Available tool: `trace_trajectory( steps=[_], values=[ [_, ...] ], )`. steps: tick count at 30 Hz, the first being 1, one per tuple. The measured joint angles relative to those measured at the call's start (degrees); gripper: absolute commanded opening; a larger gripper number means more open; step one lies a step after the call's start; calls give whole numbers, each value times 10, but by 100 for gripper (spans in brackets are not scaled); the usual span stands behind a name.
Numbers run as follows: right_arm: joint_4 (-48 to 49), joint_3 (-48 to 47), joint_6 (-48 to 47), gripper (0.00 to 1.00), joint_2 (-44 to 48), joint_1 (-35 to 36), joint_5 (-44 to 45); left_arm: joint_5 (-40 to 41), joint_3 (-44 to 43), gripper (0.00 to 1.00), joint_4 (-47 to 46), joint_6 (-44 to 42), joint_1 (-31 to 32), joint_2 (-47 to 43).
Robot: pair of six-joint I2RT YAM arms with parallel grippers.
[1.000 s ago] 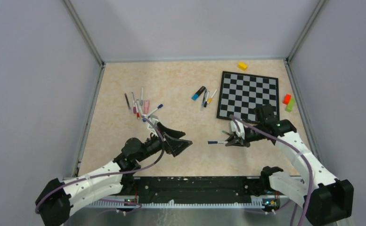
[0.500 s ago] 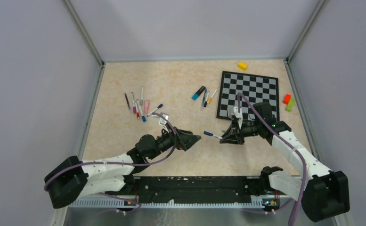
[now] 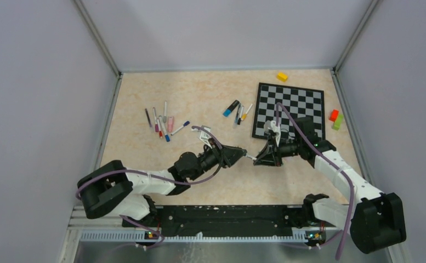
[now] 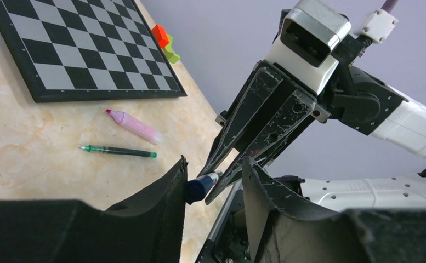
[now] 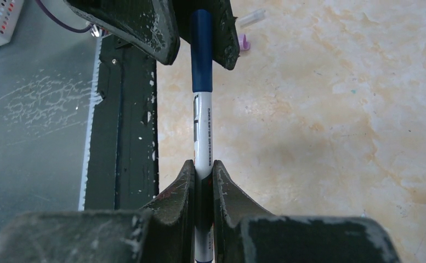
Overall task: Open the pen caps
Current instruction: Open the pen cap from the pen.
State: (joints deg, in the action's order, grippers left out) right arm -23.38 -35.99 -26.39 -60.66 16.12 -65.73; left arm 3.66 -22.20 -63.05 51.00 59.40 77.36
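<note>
My right gripper (image 5: 202, 163) is shut on the white barrel of a pen (image 5: 202, 126), held level above the table. The pen's navy cap (image 5: 201, 55) points at my left gripper (image 4: 215, 161). That cap (image 4: 197, 188) sits between the left jaws, against one finger, while the other finger stands clear of it. In the top view the two grippers meet tip to tip at the table's middle, left gripper (image 3: 245, 155) facing right gripper (image 3: 257, 160). A clear cap (image 5: 251, 18) and a lilac cap (image 5: 243, 41) lie loose on the table beyond.
Several capped pens (image 3: 161, 123) lie at the left and a few more (image 3: 238, 112) beside the chessboard (image 3: 290, 109). A pink highlighter (image 4: 136, 126) and a green pen (image 4: 117, 150) lie near the board's front edge. A yellow block (image 3: 282, 76) and red and green blocks (image 3: 335, 118) sit at the right.
My left arm has swung right until its jaws surround the pen's cap, and the jaws have narrowed. My right gripper carried the pen slightly left to meet it.
</note>
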Motion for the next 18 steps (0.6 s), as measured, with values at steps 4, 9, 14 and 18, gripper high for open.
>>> trace_trajectory(
  steps=[4, 9, 14, 18],
  values=[
    [9, 0, 10, 0, 0, 0, -3, 0, 0, 32, -12, 1, 0, 15],
    [15, 0, 21, 0, -4, 0, -12, 1, -1, 6, -17, 3, 0, 25],
    [16, 0, 20, 0, -15, 0, -20, -1, -1, 0, -29, -2, 0, 28],
    [16, -2, -11, 0, -24, 1, -33, 7, 4, 0, -15, -38, -1, 2]
  ],
)
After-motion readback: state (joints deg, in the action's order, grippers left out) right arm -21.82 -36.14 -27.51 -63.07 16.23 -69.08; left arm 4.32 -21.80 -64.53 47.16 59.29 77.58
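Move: The blue cap sits just in front of the left hand's open fingers, about 1 cm ahead, 1 cm right and 1 cm below. From the right hand, which grips the marker's white barrel, it lies some 4 cm left, 2 cm ahead and 4 cm up. On the table roughly 20 cm below the left hand, the green pen lies about 6 cm ahead and 12 cm right; the pink marker is 9 cm ahead and 16 cm right. Down by about 1 cm, with a touch to the right, the left hand eases farther over the blue cap while its half-open fingers close and pinch it. It then reverses, drawing up and left about 1 cm as the pull on the cap begins. The right hand keeps its grip on the white barrel and stays nearly in place, giving only about half a centimetre leftward. ##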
